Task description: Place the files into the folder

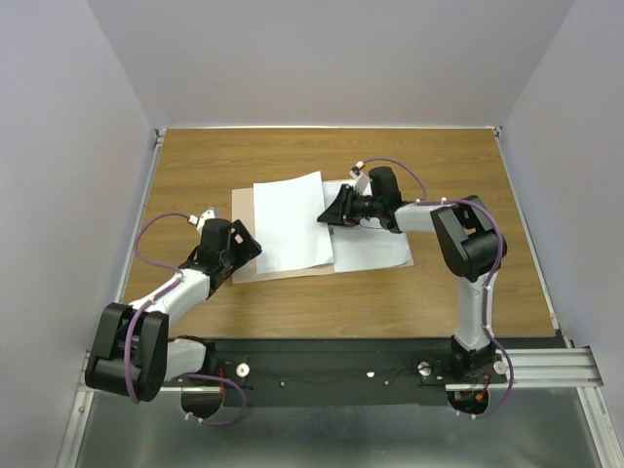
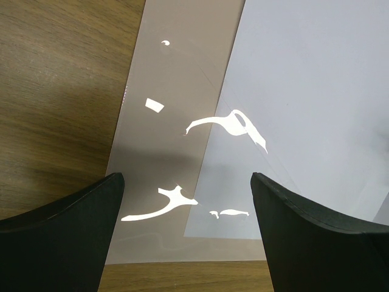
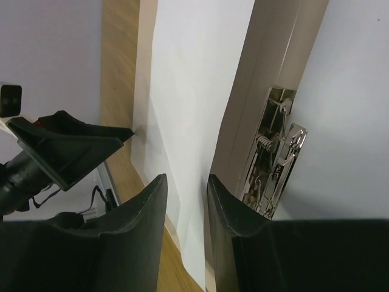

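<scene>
The pinkish-tan folder [image 1: 244, 210] lies flat at mid-table, and glare runs over its glossy surface [image 2: 170, 91]. One white file [image 1: 291, 219] rests on it. A second file [image 1: 375, 246] lies to its right, past the folder's spine and metal clip [image 3: 276, 158]. My right gripper [image 1: 330, 216] is at the first file's right edge. In the right wrist view its jaws [image 3: 185, 179] stand narrowed but apart, with that file [image 3: 194, 91] running through the gap. My left gripper [image 1: 249, 249] hovers wide open over the folder's near left corner [image 2: 188, 201], holding nothing.
The wooden table [image 1: 214, 156] is walled by grey panels on three sides. A metal rail [image 1: 546, 366] with the arm bases runs along the near edge. The left arm's gripper [image 3: 67, 146] shows in the right wrist view, beyond the file.
</scene>
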Robot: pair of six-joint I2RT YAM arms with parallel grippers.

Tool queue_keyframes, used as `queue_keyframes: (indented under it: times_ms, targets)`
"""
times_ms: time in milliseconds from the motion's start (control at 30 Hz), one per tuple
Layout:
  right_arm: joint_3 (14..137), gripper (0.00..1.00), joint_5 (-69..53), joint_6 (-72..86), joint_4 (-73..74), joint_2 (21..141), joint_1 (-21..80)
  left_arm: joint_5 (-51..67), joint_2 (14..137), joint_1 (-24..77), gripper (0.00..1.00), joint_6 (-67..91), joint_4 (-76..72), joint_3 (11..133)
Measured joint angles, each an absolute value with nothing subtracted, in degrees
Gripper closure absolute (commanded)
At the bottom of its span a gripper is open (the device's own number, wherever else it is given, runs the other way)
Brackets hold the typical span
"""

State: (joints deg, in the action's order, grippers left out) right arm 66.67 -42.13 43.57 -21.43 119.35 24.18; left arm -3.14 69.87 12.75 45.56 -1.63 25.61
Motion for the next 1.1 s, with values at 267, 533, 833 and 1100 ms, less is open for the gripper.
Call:
queue_keyframes:
  times_ms: [267, 533, 833, 1100]
  targets:
    - [67.13, 0.72, -41.21, 42.85, -19.88, 119.52, 25.06, -3.11, 69.87, 12.75, 0.05, 45.56, -1.63, 25.61]
    - [68.38, 0.91, -39.88, 41.93, -18.35, 120.11, 25.32, -2.81, 69.87, 12.75, 0.05, 45.54, -1.67, 25.61]
    - [68.66, 0.99, -39.64, 40.23, -17.56, 121.25, 26.2, -2.24, 69.65, 12.75, 0.05, 45.54, -1.65, 25.52]
    - [68.73, 0.99, -38.06, 40.07, -17.52, 121.25, 27.35, -1.87, 69.45, 12.75, 0.05, 45.52, -1.67, 25.36]
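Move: The loose file, the upper white sheet, has its right edge between the right gripper's half-open fingers; its middle lies about 10 cm to the left, level fore and aft, some 3 cm below. The metal clip is about 2 cm right and 1 cm ahead, 4 cm down, and the already placed right-hand sheet is centred roughly 12 cm right, level with the fingers. From the left gripper, the loose file's middle is about 11 cm right and 4 cm ahead. Close the right gripper from less than half open to fully shut on the right edge of the loose file, just beside the clip. Meanwhile sink about 2 cm towards the folder and shift some 1.5 cm left, easing slightly back, so the edge goes down and left, with barely 5 degrees of wrist roll. ##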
